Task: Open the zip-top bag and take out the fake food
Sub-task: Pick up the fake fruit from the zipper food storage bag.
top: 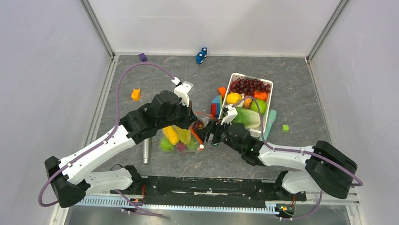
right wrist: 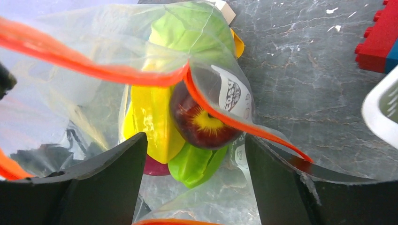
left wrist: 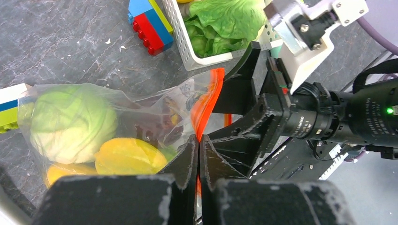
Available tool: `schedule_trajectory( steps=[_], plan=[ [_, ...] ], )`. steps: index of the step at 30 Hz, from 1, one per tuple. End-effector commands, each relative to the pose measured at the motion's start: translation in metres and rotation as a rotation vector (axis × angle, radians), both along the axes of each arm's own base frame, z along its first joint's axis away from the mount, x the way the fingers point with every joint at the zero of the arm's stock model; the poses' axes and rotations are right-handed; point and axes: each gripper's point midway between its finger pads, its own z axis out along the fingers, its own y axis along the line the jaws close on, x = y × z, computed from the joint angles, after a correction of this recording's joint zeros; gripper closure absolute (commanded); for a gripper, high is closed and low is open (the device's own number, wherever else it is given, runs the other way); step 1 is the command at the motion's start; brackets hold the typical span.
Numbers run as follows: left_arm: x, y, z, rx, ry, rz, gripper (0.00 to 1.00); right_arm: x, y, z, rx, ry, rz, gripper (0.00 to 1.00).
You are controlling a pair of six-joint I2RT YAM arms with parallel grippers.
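The clear zip-top bag (top: pixel 179 139) lies at the table's middle, its mouth gaping towards my right wrist camera. My left gripper (left wrist: pixel 199 140) is shut on the bag's red-orange zipper strip (left wrist: pixel 206 101), holding one lip up. My right gripper (right wrist: pixel 195 173) stands open at the bag's mouth, and the other zipper strip (right wrist: pixel 117 72) drapes across its right finger (right wrist: pixel 281 178). The fake food inside includes a pale green cabbage (left wrist: pixel 70 122), a yellow piece (right wrist: pixel 155 122), a dark red fruit (right wrist: pixel 204 122), a green piece (right wrist: pixel 197 164) and a magenta one (right wrist: pixel 157 166).
A white slatted basket (top: pixel 237 79) with grapes, lettuce and fruit stands right of the bag. Coloured building blocks (left wrist: pixel 150 21) lie between bag and basket. A metal cylinder (top: pixel 146 151), an orange block (top: pixel 135 94), a purple block (top: pixel 142 57) and blue pieces (top: pixel 202 55) are scattered around.
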Motion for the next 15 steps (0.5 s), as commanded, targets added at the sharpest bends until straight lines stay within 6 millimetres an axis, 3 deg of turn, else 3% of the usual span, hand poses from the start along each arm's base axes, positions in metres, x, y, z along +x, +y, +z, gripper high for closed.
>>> schedule_trajectory(
  steps=[1, 4, 9, 15],
  plan=[
    [-0.005, -0.005, 0.011, -0.067, 0.008, -0.004, 0.98, 0.009, 0.021, 0.028, 0.123, 0.021, 0.002, 0.18],
    [-0.006, -0.004, 0.008, -0.063, 0.014, -0.007, 0.98, 0.011, 0.026, 0.028, 0.153, 0.049, 0.009, 0.18],
    [-0.007, -0.004, 0.002, -0.055, 0.022, -0.007, 0.98, 0.006, 0.036, 0.034, 0.198, 0.076, 0.060, 0.30],
    [-0.005, -0.004, -0.006, -0.046, 0.030, 0.004, 0.98, 0.004, 0.020, 0.033, 0.172, 0.091, 0.010, 0.44]
  ],
)
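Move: The dark-red apple in the open bag lies ahead of the right hand, about 4 cm forward, 3 cm to the left and 4 cm lower. The long yellow fruit beside it is some 9 cm to the right hand's left, 1 cm back and 6 cm below; the red block stands 10 cm forward, 6 cm right and 10 cm below. From the left hand, the apple is roughly 1 cm forward, 3 cm right and 12 cm below. The dark-red apple is what the right hand closes in on through the bag's mouth: the hand slides about 2 cm left, rolling some 10 degrees, and its wide-open fingers narrow by about a quarter around the boundary of apple and yellow fruit, without shutting. The left hand keeps its pinch on the orange zip edge and lowers it by about 1.5 cm. ##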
